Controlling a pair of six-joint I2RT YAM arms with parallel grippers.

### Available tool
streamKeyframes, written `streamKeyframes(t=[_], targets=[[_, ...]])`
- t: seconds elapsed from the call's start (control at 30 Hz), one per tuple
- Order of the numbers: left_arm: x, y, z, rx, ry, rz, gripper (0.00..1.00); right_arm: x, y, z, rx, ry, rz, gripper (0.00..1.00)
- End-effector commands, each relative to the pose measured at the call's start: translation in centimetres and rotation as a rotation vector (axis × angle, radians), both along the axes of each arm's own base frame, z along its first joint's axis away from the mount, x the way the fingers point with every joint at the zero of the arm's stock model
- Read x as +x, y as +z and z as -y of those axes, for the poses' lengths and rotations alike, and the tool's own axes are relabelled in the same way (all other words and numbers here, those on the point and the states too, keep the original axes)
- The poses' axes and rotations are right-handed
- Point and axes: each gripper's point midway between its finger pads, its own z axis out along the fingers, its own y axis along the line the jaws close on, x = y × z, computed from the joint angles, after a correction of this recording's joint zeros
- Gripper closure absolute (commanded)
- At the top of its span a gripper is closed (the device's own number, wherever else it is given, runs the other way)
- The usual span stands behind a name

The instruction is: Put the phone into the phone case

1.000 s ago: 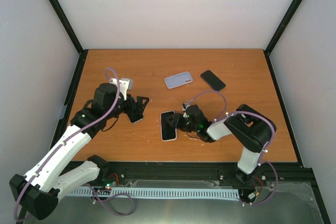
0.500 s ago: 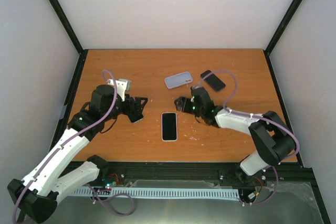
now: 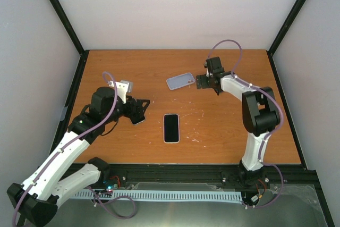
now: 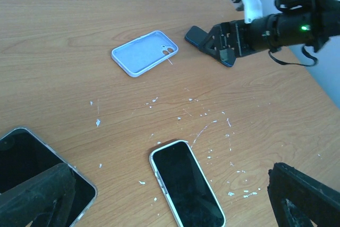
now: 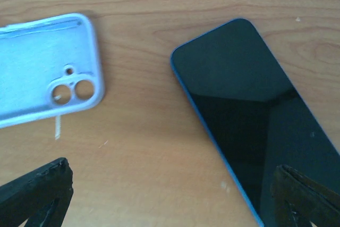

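A dark phone with a blue edge (image 5: 249, 110) lies screen up on the table, to the right of an empty light-blue phone case (image 5: 37, 67) that lies inside up. My right gripper (image 5: 170, 200) hovers low over the strip of table between them, open and holding nothing. In the top view it (image 3: 202, 82) sits at the far middle, just right of the case (image 3: 180, 81), and covers most of the phone. My left gripper (image 3: 141, 107) is open at the left, empty.
A phone with a white rim (image 3: 171, 127) lies screen up mid-table, also under the left wrist view (image 4: 186, 184). Another phone in a clear case (image 4: 32, 158) lies below my left gripper. White flecks dot the wood (image 4: 207, 126).
My right gripper moved off the white-rimmed phone, opened wide and swung away to the far side, over the blue-edged phone and the case. The left arm barely moved.
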Motion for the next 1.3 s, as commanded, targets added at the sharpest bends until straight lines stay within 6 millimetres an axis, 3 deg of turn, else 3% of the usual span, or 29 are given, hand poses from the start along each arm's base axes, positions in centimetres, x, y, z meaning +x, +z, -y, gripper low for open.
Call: streamKeyframes(t=[0.0,0.1,0.27,0.37,0.4,0.47,0.6,0.93,1.27], targets=[[-0.1,0.9,0.4,-0.007,-0.032,0.043,0.0,2.4,-1.0,1.5,-0.049,0.052,-0.056,0.0],[0.0,1.0,0.3,-0.005,-0.026,0.047,0.0,3.4,-0.7,0.2,0.025,0.058,-0.092,0.03],[0.1,1.3,0.0,-0.003,-0.009,0.059,0.01,4.0,0.6,-3.1,0.22,-0.088,-0.139,0.31],[0.1,1.2,-0.2,0.001,0.002,0.063,0.01,4.2,1.7,-4.9,0.307,-0.154,-0.122,0.35],[0.1,1.2,-0.2,0.003,0.003,0.061,0.0,4.1,2.0,-5.3,0.332,-0.183,-0.119,0.42],[0.1,1.1,-0.2,0.005,0.001,0.058,0.01,3.9,2.0,-5.9,0.385,-0.247,-0.117,0.55],[0.0,1.4,-0.2,0.0,-0.003,0.066,0.01,2.8,0.5,-6.9,0.467,-0.362,-0.159,0.68],[-0.5,2.0,-0.1,-0.019,-0.017,0.086,0.01,2.3,-2.2,-10.3,0.568,-0.455,-0.209,0.72],[-0.6,2.2,-0.1,-0.025,-0.022,0.094,0.0,2.1,-4.2,-10.2,0.56,-0.58,-0.242,0.71]])
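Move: Some 13 cm to the left of the open right hand, 3 cm farther out and about 7 cm below, lies the lavender phone case. The black phone lies about 5 cm to this hand's right and 2 cm ahead; the phone already in its clear case is roughly 22 cm back and 19 cm left, both about as low. From the left hand, the lavender case is some 22 cm ahead, 18 cm right and 23 cm below. Swinging left from beside the black phone to the lavender case, the right hand first reaches about 5 cm forward with a small dip, then sweeps some 10 cm left while easing back, and finally sinks to the case's near long edge. Meanwhile the wrist turns roughly 30 degrees clockwise, its left side tilts up about as much, and the wide-open fingers close to about a quarter. ##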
